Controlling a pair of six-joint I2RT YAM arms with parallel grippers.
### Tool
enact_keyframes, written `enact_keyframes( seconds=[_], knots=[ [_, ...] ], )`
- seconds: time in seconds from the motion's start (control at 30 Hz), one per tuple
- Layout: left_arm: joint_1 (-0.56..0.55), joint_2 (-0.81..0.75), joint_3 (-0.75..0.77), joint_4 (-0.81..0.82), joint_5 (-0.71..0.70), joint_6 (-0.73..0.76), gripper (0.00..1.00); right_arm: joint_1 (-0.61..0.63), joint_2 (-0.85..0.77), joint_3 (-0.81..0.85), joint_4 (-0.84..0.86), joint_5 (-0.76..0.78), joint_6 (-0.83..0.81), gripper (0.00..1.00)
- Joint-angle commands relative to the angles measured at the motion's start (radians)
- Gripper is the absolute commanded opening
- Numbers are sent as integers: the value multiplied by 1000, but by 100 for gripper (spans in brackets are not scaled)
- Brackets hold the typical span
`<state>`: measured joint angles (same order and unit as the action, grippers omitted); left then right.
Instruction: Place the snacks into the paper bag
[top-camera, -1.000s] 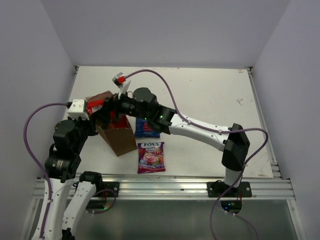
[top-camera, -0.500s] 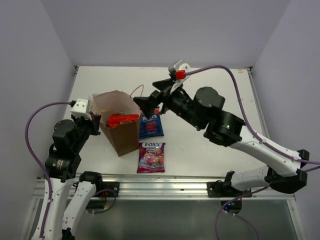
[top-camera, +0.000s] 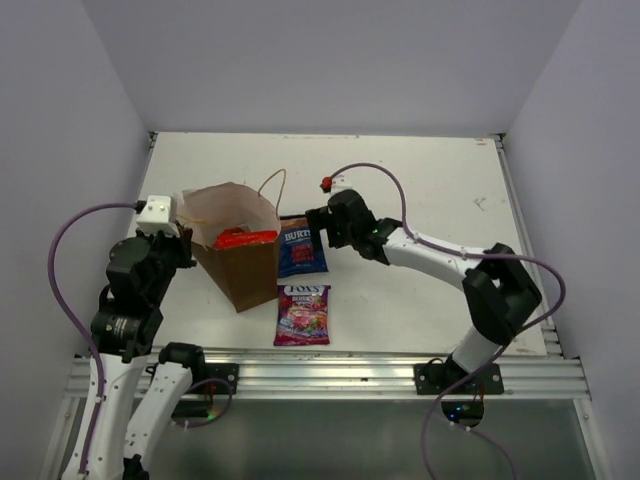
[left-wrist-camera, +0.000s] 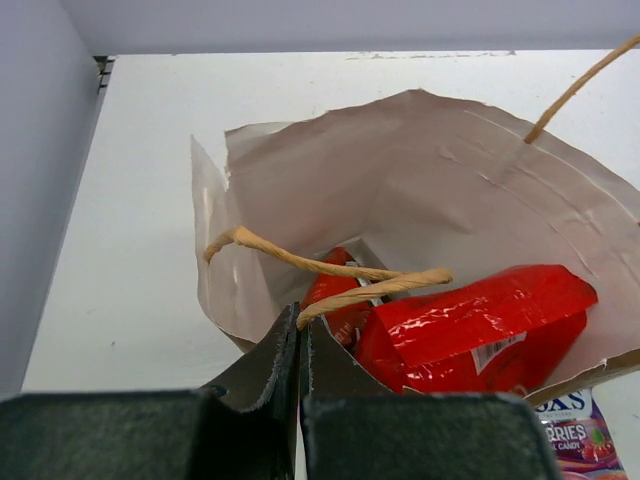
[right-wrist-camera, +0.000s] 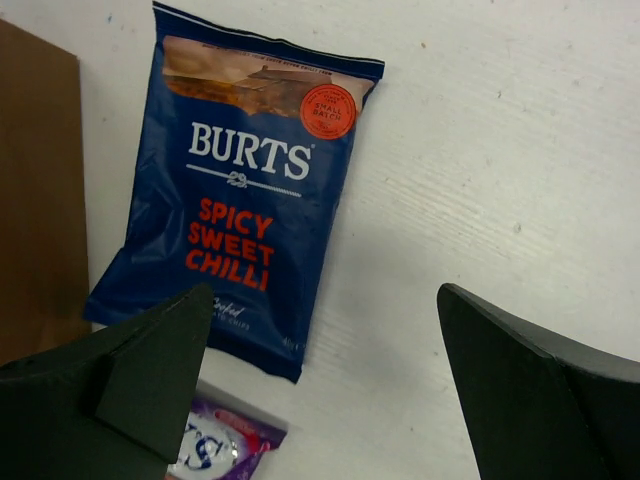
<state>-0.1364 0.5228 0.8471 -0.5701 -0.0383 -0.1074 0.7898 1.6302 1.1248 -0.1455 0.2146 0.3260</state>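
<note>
The brown paper bag stands upright at the left, mouth open. A long red-orange packet and a second red packet lie inside it; the long one also shows in the left wrist view. My left gripper is shut on the bag's near string handle, at the bag's left rim. The blue Burts bag lies flat on the table right of the paper bag. My right gripper is open and empty, low over the table at the Burts bag's right edge. The purple Fox's bag lies in front.
The bag's far string handle loops up behind its mouth. The brown bag wall is close on the left of my right gripper. White walls enclose the white table at left, back and right.
My right arm has left the mouth of the paper bag, swung up and right, then come down low beside the Burts bag. The red-orange packet stays in the bag. My left gripper has not moved.
</note>
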Motion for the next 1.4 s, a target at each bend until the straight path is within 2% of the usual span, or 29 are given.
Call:
enact_keyframes(
  seconds=[0.0, 0.13, 0.23, 0.33, 0.43, 0.67, 0.87, 1.07, 1.1, 1.2, 1.23, 1.37],
  knots=[
    [-5, 11, 21, 30, -138, 29, 0, -23, 63, 30, 180, -118, 59, 98],
    [-5, 39, 26, 55, -173, 37, 0, -49, 192, 88, 250, -179, 67, 93],
    [-6, 52, 29, 62, -175, 41, 0, -55, 278, 151, 254, -211, 74, 86],
    [-5, 54, 23, 62, -166, 41, 0, -57, 350, 202, 239, -207, 74, 84],
    [-5, 45, 21, 62, -157, 44, 0, -57, 382, 207, 238, -175, 62, 83],
    [-5, -10, 6, 96, -14, 68, 0, -67, 404, 178, 231, -103, 47, 83],
    [-6, -23, 3, 93, 14, 68, 0, -69, 436, 194, 201, -109, 57, 71],
    [-5, -24, -2, 88, 20, 66, 0, -70, 454, 171, 188, -106, 61, 70],
    [-5, -26, -3, 88, 20, 64, 0, -69, 462, 168, 185, -109, 62, 67],
    [-5, -29, 0, 85, 18, 64, 0, -69, 459, 175, 158, -109, 58, 18],
    [-5, -32, 0, 85, 18, 66, 0, -70, 450, 178, 153, -107, 58, 9],
    [-5, -35, -2, 84, 15, 66, 0, -69, 344, 201, 98, -93, 10, 0]
  ],
)
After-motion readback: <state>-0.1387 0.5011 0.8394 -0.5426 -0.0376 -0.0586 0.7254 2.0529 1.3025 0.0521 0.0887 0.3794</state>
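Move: The Burts packet lies flat below my open right hand, its middle about 2 cm ahead, 6 cm to the left and 10 cm down. At that same depth the Fox's packet is some 14 cm back and 6 cm left, while the paper bag stands roughly 20 cm left, about level fore and aft, its middle near my hand's height. From my left hand, the Burts packet is about 11 cm ahead, 20 cm right and 25 cm down. I sink my right hand about 10 cm onto the far right part of the Burts packet, working 6 cm forward and 5 cm left on the way, and narrow the fingers a little as I go. At the bottom I shut them and pinch up the film near the red circle. My left hand keeps its hold at the bag's handle, swaying some 2 cm left and back. ##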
